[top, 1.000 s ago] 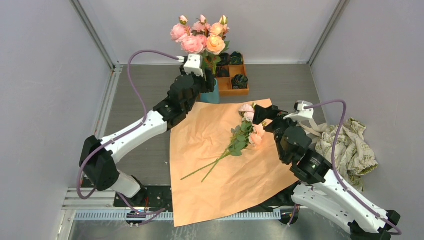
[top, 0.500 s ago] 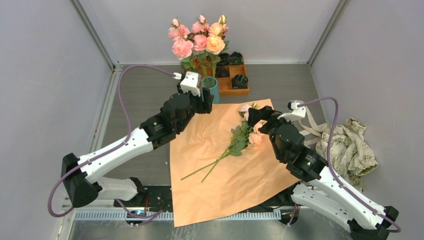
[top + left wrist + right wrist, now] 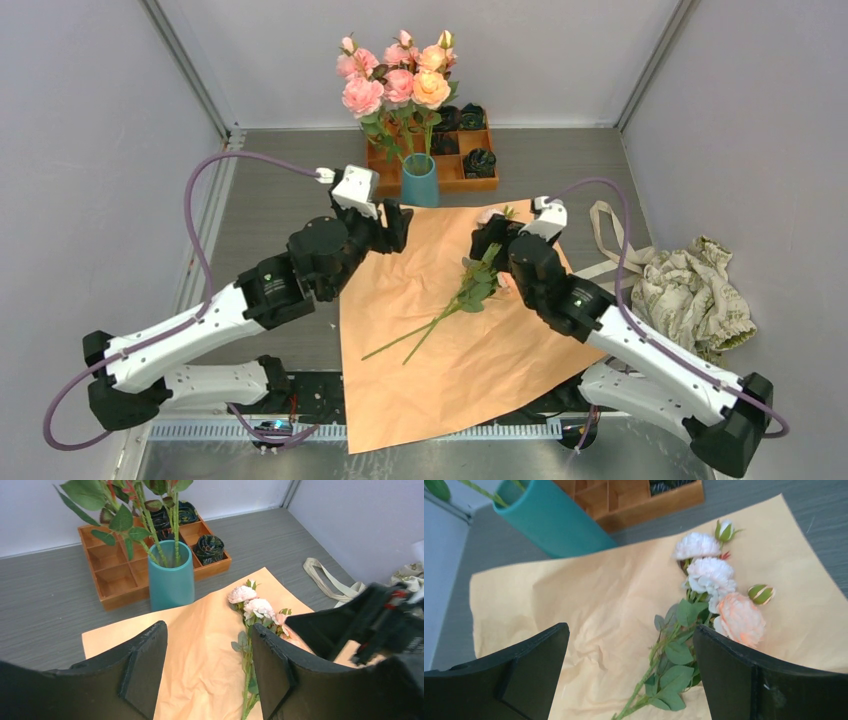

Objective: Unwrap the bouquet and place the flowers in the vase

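The bouquet lies unwrapped, its orange paper (image 3: 440,340) spread flat on the table. Several pink and peach flowers (image 3: 398,80) stand in the teal vase (image 3: 420,181) at the back. More flowers (image 3: 472,285) lie on the paper, with white and peach heads (image 3: 711,580) and green stems. My left gripper (image 3: 395,226) hovers open and empty over the paper's left corner, just in front of the vase (image 3: 171,575). My right gripper (image 3: 488,238) is open above the lying flowers; their stems (image 3: 674,660) show between its fingers, untouched.
An orange wooden tray (image 3: 452,176) with dark rosettes stands behind and right of the vase. A crumpled cream patterned cloth bag with cream straps lies at the right. Grey walls close in on the left, back and right.
My left gripper has drawn back from the vase toward the near left, leaving the flowers standing in it. My right gripper has moved left over the lying flowers.
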Motion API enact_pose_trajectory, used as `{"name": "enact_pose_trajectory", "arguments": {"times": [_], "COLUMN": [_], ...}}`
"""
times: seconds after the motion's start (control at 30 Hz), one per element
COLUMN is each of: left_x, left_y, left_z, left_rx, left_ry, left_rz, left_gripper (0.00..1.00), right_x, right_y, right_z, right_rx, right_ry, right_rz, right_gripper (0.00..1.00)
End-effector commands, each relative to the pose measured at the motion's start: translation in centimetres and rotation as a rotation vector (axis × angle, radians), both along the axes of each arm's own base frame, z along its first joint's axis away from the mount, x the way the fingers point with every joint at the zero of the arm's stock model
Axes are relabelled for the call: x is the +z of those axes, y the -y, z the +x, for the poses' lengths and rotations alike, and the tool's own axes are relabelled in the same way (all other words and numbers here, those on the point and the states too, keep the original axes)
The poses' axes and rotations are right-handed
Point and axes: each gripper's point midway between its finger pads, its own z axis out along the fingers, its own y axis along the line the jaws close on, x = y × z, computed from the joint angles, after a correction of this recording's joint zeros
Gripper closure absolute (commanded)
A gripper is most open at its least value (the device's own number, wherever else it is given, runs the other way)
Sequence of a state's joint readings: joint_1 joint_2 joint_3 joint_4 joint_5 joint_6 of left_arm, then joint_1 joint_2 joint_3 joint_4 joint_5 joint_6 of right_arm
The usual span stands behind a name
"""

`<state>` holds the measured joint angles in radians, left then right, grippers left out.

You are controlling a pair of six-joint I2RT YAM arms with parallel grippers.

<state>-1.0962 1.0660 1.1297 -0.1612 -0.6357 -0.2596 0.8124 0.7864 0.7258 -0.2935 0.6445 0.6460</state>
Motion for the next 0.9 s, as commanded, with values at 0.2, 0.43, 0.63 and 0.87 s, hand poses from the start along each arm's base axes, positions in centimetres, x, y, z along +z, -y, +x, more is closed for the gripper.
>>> {"name": "enact_pose_trajectory", "arguments": {"times": [0.2, 0.43, 0.63, 0.87], "left_x": [1.0, -1.1, -2.1, -2.9], "left_y": [-4.0, -4.9, -6.3, -7.7], "left_z": [-2.1, -2.5, -2.7, -3.1], "left_rx": [0.034, 0.052, 0.087, 0.112], "left_ry": [-0.006, -0.053, -0.066, -0.074], "left_rz": [-0.078, -0.053, -0.053, -0.056], "left_gripper": [0.38, 0.38, 0.38, 0.38], "right_x": [-4.0, -9.2, -13.2, -15.2], "right_y": [-5.8, -7.6, -7.8, -6.9], "right_z": [1.4, 2.6, 2.9, 2.2], "right_rx": [0.1, 0.051, 0.001, -0.052], "right_ry": [-0.17, -0.337, -0.478, -0.521], "right_rz": [0.045, -0.001, -0.011, 0.005], "right_gripper": [0.01, 0.1, 0.31, 0.39]}}
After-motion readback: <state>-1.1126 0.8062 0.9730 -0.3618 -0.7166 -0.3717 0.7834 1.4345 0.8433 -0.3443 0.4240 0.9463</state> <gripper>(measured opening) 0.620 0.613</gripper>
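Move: The bare stems of the flowers still lying on the paper, just below their leaves, are about 5 cm to the right hand's left, almost level fore and aft, and roughly 20 cm down. The pale pink blossoms lie some 11 cm ahead and about level sideways, and the peach blossom 2 cm ahead and 5 cm to the right, both on the paper; the filled vase stands about 17 cm ahead and 13 cm left. From the left hand, those stems lie roughly 10 cm right, 1 cm back and 32 cm down. The right hand drops steeply towards the stems just below the leaves, about 16 cm down while swinging some 7 cm left, its fingers tipping down about 30 degrees and, in the second half, narrowing from wide open to a little over half, still empty and just above the stems. The left hand, holding nothing and keeping its half-open gap, draws off from the vase, mostly left by about 7 cm and a little back, rising slightly before it sinks a few centimetres. ##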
